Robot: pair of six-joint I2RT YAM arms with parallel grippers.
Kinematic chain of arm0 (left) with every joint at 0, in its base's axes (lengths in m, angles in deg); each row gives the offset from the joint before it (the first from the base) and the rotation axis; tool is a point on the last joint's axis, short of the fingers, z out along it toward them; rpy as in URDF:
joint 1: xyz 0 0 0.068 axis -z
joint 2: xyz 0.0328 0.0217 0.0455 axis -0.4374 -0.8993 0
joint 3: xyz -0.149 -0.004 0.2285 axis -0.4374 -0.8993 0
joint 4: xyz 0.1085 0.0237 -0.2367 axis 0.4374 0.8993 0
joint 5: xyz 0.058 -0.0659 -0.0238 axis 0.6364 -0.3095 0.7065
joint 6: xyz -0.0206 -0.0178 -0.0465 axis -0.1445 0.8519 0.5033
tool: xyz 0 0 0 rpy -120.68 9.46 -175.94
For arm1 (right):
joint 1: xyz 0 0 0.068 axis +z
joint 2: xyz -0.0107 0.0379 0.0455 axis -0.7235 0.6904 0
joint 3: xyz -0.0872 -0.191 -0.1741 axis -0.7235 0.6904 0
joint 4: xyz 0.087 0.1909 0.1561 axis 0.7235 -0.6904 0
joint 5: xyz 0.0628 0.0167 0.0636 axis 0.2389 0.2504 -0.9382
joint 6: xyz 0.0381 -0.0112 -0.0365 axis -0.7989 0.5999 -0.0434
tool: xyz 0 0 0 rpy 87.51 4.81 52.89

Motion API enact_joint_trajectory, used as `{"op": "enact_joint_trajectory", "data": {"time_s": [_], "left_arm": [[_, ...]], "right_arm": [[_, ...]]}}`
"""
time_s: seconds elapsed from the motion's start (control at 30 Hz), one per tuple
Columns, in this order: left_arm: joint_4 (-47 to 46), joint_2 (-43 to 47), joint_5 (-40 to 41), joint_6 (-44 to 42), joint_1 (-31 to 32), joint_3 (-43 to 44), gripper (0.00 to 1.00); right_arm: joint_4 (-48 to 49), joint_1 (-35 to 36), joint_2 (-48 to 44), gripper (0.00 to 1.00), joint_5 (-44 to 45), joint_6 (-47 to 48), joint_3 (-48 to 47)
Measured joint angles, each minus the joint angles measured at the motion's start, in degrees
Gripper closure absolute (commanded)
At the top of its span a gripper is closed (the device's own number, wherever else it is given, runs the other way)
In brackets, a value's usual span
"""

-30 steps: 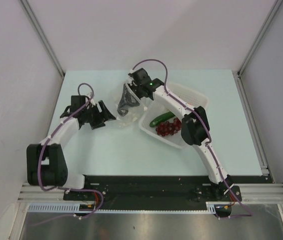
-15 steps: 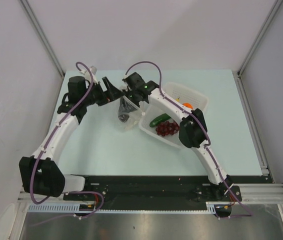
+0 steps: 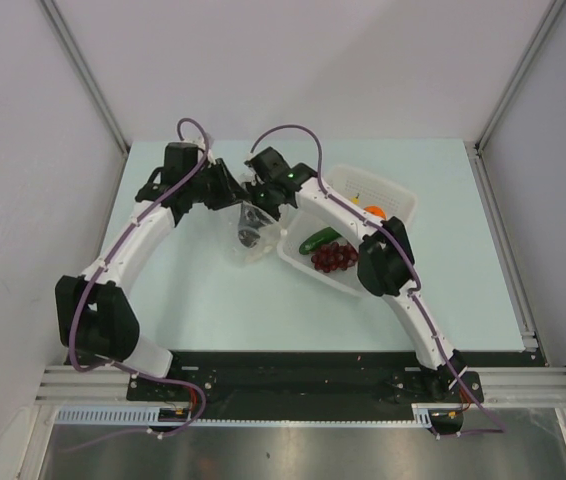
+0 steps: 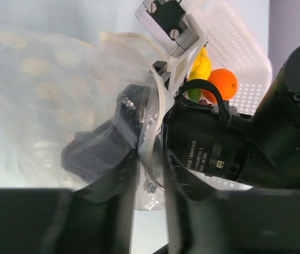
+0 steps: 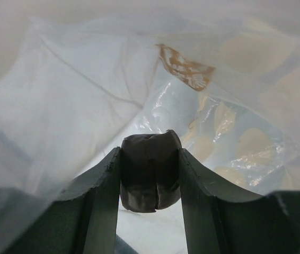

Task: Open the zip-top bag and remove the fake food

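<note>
The clear zip-top bag (image 3: 254, 236) hangs between both grippers, left of the basket. My left gripper (image 3: 235, 197) is at the bag's mouth. In the left wrist view its jaws (image 4: 150, 161) pinch a strip of the bag's rim (image 4: 158, 114). My right gripper (image 3: 262, 200) reaches down inside the bag. Its jaws (image 5: 150, 156) are shut on a small dark round fruit (image 5: 150, 177), with crinkled plastic (image 5: 86, 95) all around. More of the fake food lies in the basket: a green cucumber (image 3: 321, 240), a dark red grape bunch (image 3: 335, 257) and an orange ball (image 3: 374, 211).
The white perforated basket (image 3: 393, 197) stands right of the bag, under the right arm's forearm (image 3: 348, 212). In the left wrist view the right arm's black wrist motor (image 4: 213, 151) sits close beside my left fingers, with the orange (image 4: 224, 84) and a yellow fruit (image 4: 202, 64) behind.
The left arm swung from the table's left side up to the bag's mouth, and its wide jaws closed on the bag's rim. The right gripper stayed in the bag, holding the dark fruit.
</note>
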Motion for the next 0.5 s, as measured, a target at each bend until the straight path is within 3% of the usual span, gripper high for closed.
{"op": "enact_joint_trajectory", "data": {"time_s": [0.07,0.1,0.23,0.5], "left_arm": [[1.2,0.1,1.4,-0.8,0.3,0.6,0.91],[1.6,0.0,2.5,-1.5,0.3,0.7,1.00],[4.1,0.0,5.6,-3.7,-0.2,0.7,1.00],[5.9,0.0,6.8,-6.5,-0.2,0.7,1.00]], "right_arm": [[-0.2,-0.1,-0.3,0.83,-0.1,0.2,1.1],[-0.1,-0.2,-0.6,0.83,-0.6,0.3,1.7],[1.2,-1.8,-3.3,0.83,-3.7,0.5,4.4],[12.7,-6.6,-13.6,0.82,-9.0,-1.1,16.0]]}}
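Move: The left hand has the zip-top bag's rim between its half-closed fingers; the dark fake food hangs inside, some 10 cm below and about 5 cm back from it. The right hand already holds that food, and the white basket lies roughly 23 cm to its right, 6 cm back and a little lower. Inside the basket, the cucumber is about 16 cm right and 8 cm back of the right hand, the grapes 20 cm right and 12 cm back. The left fingers close fully and pinch the bag's rim while the hand eases about 2.5 cm to its left and 2 cm down, rolling some 10 degrees, away from the basket. The right hand, keeping its grip on the dark fake food, dips slightly, then draws it upward about 6 cm towards the bag's mouth, drifting about 4 cm right towards the basket and a little forward with a small roll. ##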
